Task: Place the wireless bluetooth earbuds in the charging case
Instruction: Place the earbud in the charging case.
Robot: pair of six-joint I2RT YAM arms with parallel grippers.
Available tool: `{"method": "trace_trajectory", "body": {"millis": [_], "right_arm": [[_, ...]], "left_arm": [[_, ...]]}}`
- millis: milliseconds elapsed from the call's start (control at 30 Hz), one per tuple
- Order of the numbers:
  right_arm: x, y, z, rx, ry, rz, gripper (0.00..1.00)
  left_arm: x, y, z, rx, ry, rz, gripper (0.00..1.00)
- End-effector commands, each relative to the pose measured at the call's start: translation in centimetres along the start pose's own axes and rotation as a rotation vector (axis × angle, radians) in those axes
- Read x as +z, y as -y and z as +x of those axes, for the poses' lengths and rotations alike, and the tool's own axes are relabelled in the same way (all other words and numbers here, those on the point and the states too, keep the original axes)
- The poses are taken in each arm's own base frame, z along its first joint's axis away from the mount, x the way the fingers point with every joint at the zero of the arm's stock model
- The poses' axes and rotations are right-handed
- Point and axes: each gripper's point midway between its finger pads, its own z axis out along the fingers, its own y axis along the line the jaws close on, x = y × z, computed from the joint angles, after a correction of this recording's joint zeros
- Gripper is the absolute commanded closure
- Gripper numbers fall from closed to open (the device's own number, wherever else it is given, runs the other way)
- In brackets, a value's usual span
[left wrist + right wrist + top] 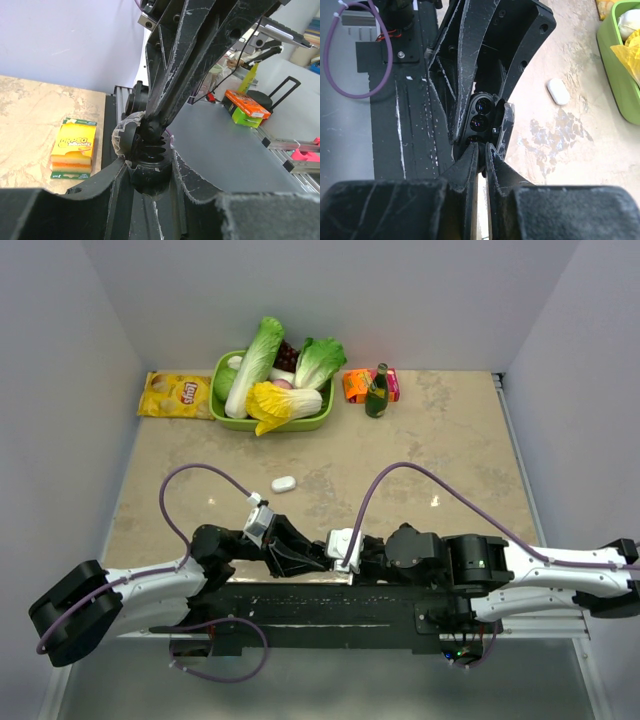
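Observation:
Both grippers meet at the near edge of the table. My left gripper is shut on an open black charging case, its lid swung out to one side. My right gripper comes in from the opposite side with its tips at the case's mouth, shut on a small dark piece that looks like a black earbud, mostly hidden. Glossy round shapes show inside the case. A closed white case lies on the table beyond the grippers.
A green basket of vegetables stands at the back, with a yellow chip bag on its left and a green bottle and an orange packet on its right. A sponge pack lies on the table. The black base plate runs under the arms.

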Motion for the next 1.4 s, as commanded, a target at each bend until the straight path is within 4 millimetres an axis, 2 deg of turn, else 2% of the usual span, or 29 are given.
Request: {"method": "trace_trajectory", "body": {"millis": [0,367,600,700,800,933,967,1000,1067,1167,1267,1300,1367], "right_arm": [[0.4,0.2,-0.3,-0.004,0.007,0.024,1.00],[1.2,-0.4,0.2,0.000,-0.014,0.008,0.98],[0.5,0.6,-0.5,0.035,0.018,0.062,0.70],[-0.2,1.5,-2.0,0.069,0.079,0.103,0.59],[-1.5,2.7,-4.2,0.116,0.165,0.144,0.52],[-4.8,5.5,-7.3,0.214,0.327,0.250,0.45],[-6.5,6.5,-7.7,0.248,0.379,0.284,0.42],[-6.9,7.9,-6.7,0.282,0.373,0.373,0.41],[-8.3,9.5,-5.9,0.366,0.403,0.470,0.38],[-8.1,10.9,-1.9,0.474,0.326,0.637,0.35],[-5.9,10.1,1.8,0.560,0.246,0.663,0.34],[-4.5,9.5,3.7,0.568,0.196,0.662,0.34],[-2.3,8.7,5.6,0.654,0.156,0.622,0.34]], "left_arm": [[0.7,1.7,-4.3,0.173,0.128,0.082,1.00],[0.8,1.6,-4.8,0.188,0.141,0.074,1.00],[0.8,1.5,-4.8,0.189,0.141,0.065,1.00],[0.8,1.3,-4.6,0.180,0.136,0.059,1.00],[0.8,1.1,-4.4,0.176,0.133,0.057,1.00],[0.9,0.7,-3.9,0.162,0.124,0.047,1.00],[0.8,0.6,-3.8,0.163,0.124,0.043,1.00],[0.8,0.5,-3.7,0.160,0.124,0.036,1.00],[0.6,0.4,-3.7,0.164,0.130,0.024,1.00],[0.2,0.2,-3.7,0.168,0.140,-0.008,1.00],[-0.4,-0.2,-3.8,0.177,0.165,-0.055,1.00],[-0.8,-0.4,-3.7,0.176,0.177,-0.084,1.00],[-1.4,-0.9,-3.7,0.187,0.193,-0.133,1.00]]}}
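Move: The charging case, already in the left fingers, has its open slots about 3 cm to the right hand's left and 1 cm lower, level with it fore and aft; from the left hand point the case's middle is roughly 1 cm to the right. The other black earbud lies on the table some 20 cm below the right hand and 4 cm ahead; the white case is at that table height, about 24 cm ahead and 12 cm left. Right hand eases the earbud left-down at the case, opens, lifts clear, then swings about 10 cm forward-right, sinking. ##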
